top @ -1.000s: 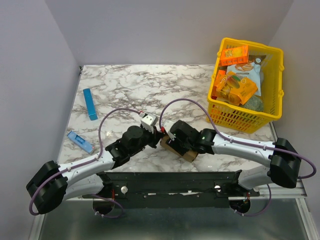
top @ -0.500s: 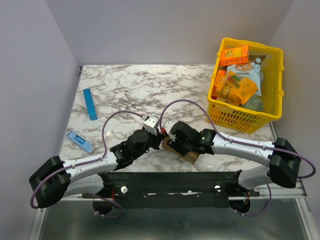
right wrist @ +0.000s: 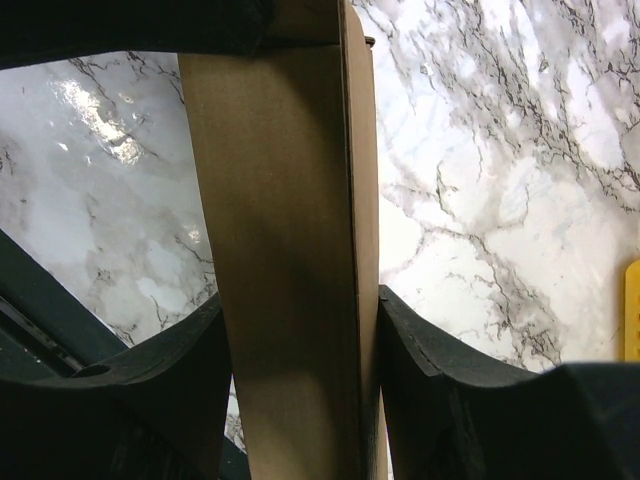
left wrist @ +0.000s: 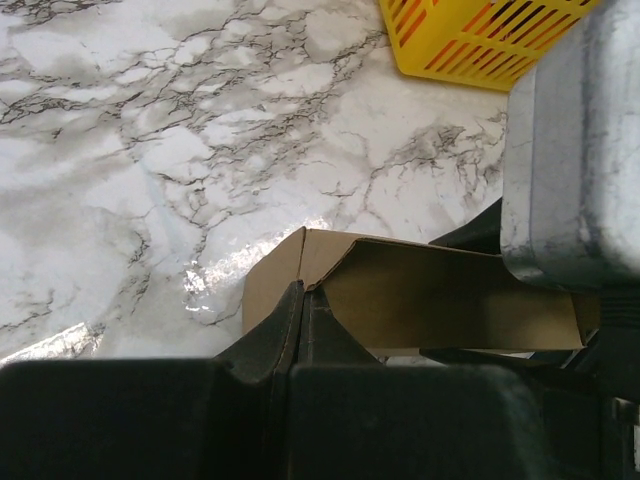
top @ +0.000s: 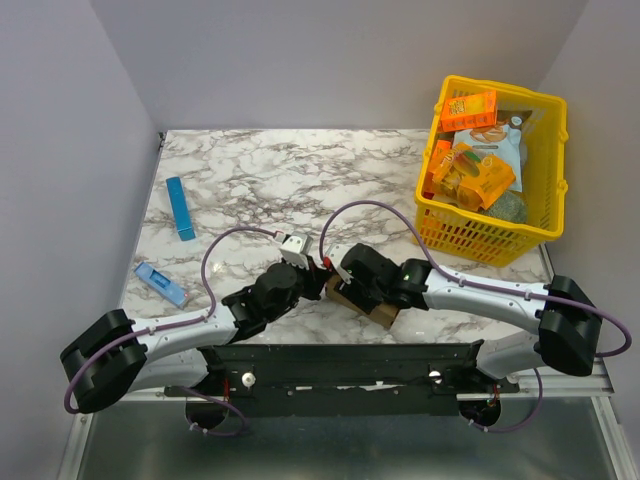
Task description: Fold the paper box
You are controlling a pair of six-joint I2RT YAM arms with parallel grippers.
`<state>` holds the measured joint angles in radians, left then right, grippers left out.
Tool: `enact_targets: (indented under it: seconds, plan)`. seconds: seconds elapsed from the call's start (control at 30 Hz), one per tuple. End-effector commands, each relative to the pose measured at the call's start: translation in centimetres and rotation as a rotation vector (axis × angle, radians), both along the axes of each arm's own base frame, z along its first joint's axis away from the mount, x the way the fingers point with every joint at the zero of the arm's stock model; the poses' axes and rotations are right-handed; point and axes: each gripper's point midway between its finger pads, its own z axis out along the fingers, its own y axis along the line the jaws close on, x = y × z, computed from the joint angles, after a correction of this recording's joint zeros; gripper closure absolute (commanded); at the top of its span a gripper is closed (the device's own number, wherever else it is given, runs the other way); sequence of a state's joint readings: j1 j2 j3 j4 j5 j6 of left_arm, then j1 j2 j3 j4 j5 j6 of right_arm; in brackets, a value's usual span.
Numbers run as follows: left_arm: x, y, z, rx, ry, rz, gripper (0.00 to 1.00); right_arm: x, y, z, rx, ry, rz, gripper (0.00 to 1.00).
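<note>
The paper box (top: 372, 309) is a plain brown carton lying near the table's front edge at the middle. My right gripper (top: 350, 290) is shut on it, and in the right wrist view the box (right wrist: 290, 250) fills the gap between both fingers (right wrist: 420, 360). My left gripper (top: 318, 280) is shut, with nothing between its jaws. Its joined fingertips (left wrist: 300, 305) meet the box's left end, where a flap (left wrist: 270, 285) angles off the long side (left wrist: 440, 295). Most of the box is hidden under the right gripper in the top view.
A yellow basket (top: 540, 225) with orange snack boxes and packets stands at the back right. A slim blue bar (top: 180, 208) and a blue packet (top: 158, 283) lie at the left. The black base rail (top: 340, 365) runs along the near edge.
My left arm has lowered and drawn slightly toward the near edge, its shut tips staying at the box's left end. The right gripper and box have not moved.
</note>
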<state>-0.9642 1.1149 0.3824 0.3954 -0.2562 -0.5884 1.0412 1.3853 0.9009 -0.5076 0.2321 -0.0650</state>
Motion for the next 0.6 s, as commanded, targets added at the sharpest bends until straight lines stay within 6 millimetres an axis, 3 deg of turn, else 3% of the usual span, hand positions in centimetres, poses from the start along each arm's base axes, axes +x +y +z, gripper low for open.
enact_targets:
  seconds: [0.0, 0.2, 0.37, 0.57]
  plan:
    - [-2.0, 5.9, -8.3, 0.282, 0.177, 0.114, 1.0, 2.1, -2.7, 0.5, -0.04, -0.091, -0.158, 0.53]
    - [-2.7, 6.4, -9.2, 0.312, 0.196, 0.1, 1.0, 2.1, -2.7, 0.4, -0.038, -0.095, -0.162, 0.53]
    - [-2.4, 5.4, -7.6, 0.294, 0.161, 0.071, 0.99, 2.2, -2.7, 0.3, -0.038, -0.094, -0.161, 0.53]
    - [-1.2, 4.6, -3.1, 0.284, 0.069, 0.051, 0.64, 1.9, -2.8, 0.2, -0.039, -0.088, -0.145, 0.53]
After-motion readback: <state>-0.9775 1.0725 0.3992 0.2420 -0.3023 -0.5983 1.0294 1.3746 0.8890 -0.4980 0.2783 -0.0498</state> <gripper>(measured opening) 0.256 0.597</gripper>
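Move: The left fingers are already shut at the near-left corner of the box's end, right at their tips; the box's middle lies about 9 cm to this hand's right, 4 cm back and 3 cm lower. The right hand already straddles the box, its middle some 2 cm to that hand's left and 1 cm back, 1 cm lower. The yellow basket is roughly 27 cm right of the right hand and 26 cm farther out, lower. Nearly still at first, easing down only a few millimetres at the corner, the left hand then opens its fingers to about a quarter and comes free of the box, slipping some 1.5 cm left and 1 cm down, away from the end. As it lets go, the right hand, keeping its grip across the box, shifts about 1 cm forward and right. ##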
